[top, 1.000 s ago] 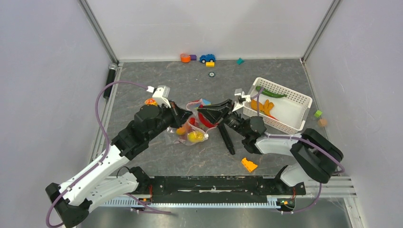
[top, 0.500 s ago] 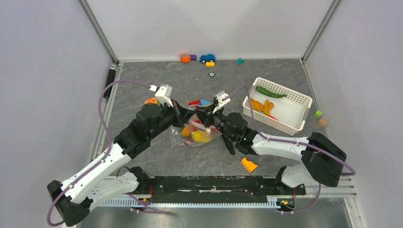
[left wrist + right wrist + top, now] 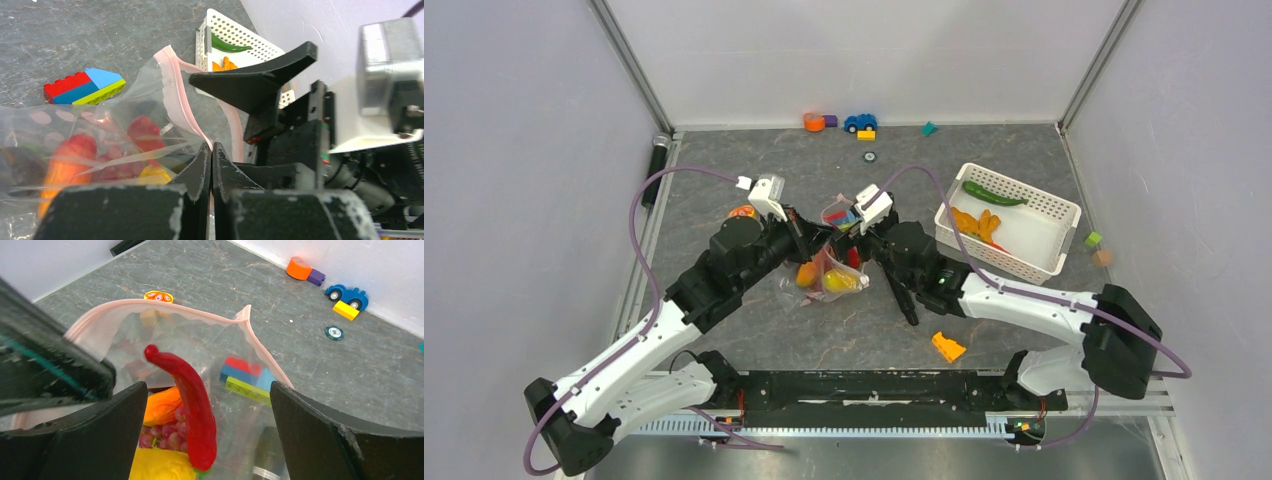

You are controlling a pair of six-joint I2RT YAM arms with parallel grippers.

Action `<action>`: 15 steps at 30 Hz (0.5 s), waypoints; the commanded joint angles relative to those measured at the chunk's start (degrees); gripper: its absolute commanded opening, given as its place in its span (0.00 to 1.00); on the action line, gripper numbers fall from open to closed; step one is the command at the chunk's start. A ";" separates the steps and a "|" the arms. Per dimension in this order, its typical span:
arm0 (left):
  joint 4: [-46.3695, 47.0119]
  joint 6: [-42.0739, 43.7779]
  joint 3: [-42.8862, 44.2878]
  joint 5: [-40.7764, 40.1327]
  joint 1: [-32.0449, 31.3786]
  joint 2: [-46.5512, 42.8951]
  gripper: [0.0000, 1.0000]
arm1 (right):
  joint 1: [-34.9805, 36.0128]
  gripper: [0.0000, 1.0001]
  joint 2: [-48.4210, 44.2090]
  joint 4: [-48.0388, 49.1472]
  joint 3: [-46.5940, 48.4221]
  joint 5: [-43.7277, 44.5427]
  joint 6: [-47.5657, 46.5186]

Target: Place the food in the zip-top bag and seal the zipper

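The clear zip-top bag (image 3: 832,272) lies mid-table with its mouth lifted. My left gripper (image 3: 211,150) is shut on the bag's edge by the pink zipper (image 3: 172,95); it shows in the top view (image 3: 814,240). My right gripper (image 3: 205,435) is open, its jaws wide apart over the bag's mouth (image 3: 849,230). A red chili (image 3: 190,410) stands in the mouth between the jaws, touching neither. Below it lie a yellow piece (image 3: 155,470), an orange piece (image 3: 162,407) and purple grapes (image 3: 165,437). A green pepper (image 3: 994,195) and orange carrots (image 3: 976,225) lie in the white basket (image 3: 1049,215).
A stack of coloured bricks (image 3: 82,86) lies just beyond the bag. A black stick (image 3: 902,290) and an orange wedge block (image 3: 947,346) lie near my right arm. A toy car (image 3: 860,122) and small blocks sit along the back wall. The basket stands at right.
My right gripper has swung left from near the basket to over the bag's mouth, and the red chili now stands in the bag. My left gripper has kept hold and lifted the mouth.
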 commanded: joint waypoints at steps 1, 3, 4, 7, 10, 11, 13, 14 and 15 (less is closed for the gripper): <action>4.37 -0.80 -0.06 -1.09 -0.04 -1.37 0.02 | -0.01 0.98 -6.24 -5.04 2.11 -0.30 -5.02; 4.32 -0.68 -0.33 -1.40 -0.04 -1.49 0.02 | -0.61 0.98 -8.35 -6.02 1.10 0.70 -4.84; 4.31 -0.69 -0.35 -1.59 -0.04 -1.52 0.02 | -1.07 0.98 -9.09 -7.23 1.03 1.37 -4.44; 4.61 -0.31 -0.19 -1.89 -0.04 -1.60 0.02 | -3.89 0.98 -10.84 -11.95 0.84 3.83 -1.02; 5.35 0.06 0.23 -1.69 -0.04 -1.12 0.02 | -7.93 0.98 -11.97 -14.26 -0.06 1.18 4.72; 5.41 0.14 0.56 -1.42 -0.04 -0.88 0.02 | -9.26 0.98 -12.01 -14.31 -0.52 -1.69 6.31; 5.69 0.14 0.92 -0.83 -0.04 -0.35 0.02 | -10.35 0.98 -11.31 -15.16 -0.46 -6.61 7.97; 6.00 0.17 0.97 -0.56 -0.04 -0.09 0.02 | -10.38 0.98 -10.77 -15.93 -0.17 -9.42 8.01; 6.13 0.13 1.06 -0.49 -0.02 0.05 0.02 | -10.36 0.97 -9.91 -16.42 0.02 -11.52 8.00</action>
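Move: The right hand is at the bag's mouth, already wide open, with the red pepper loose in the bag some 10 cm below and about 2 cm back. The orange peppers in the white basket lie about 30 cm to its right, 12 cm ahead and 20 cm down; the green pepper is 34 cm right and 18 cm ahead. The microphone is about 11 cm right and 2 cm back, on the table. From the left hand, the orange peppers are roughly 31 cm right, 17 cm ahead. With the left fingers still pinching the bag's rim and holding it in place, the right hand draws away empty, fingers kept wide open. It lifts 3 to 4 cm out of the bag's mouth while swinging right, about 8 cm in all, then bears forward some 3 cm and begins to sink, turning about 10 degrees clockwise, over the microphone's head and towards the basket. ##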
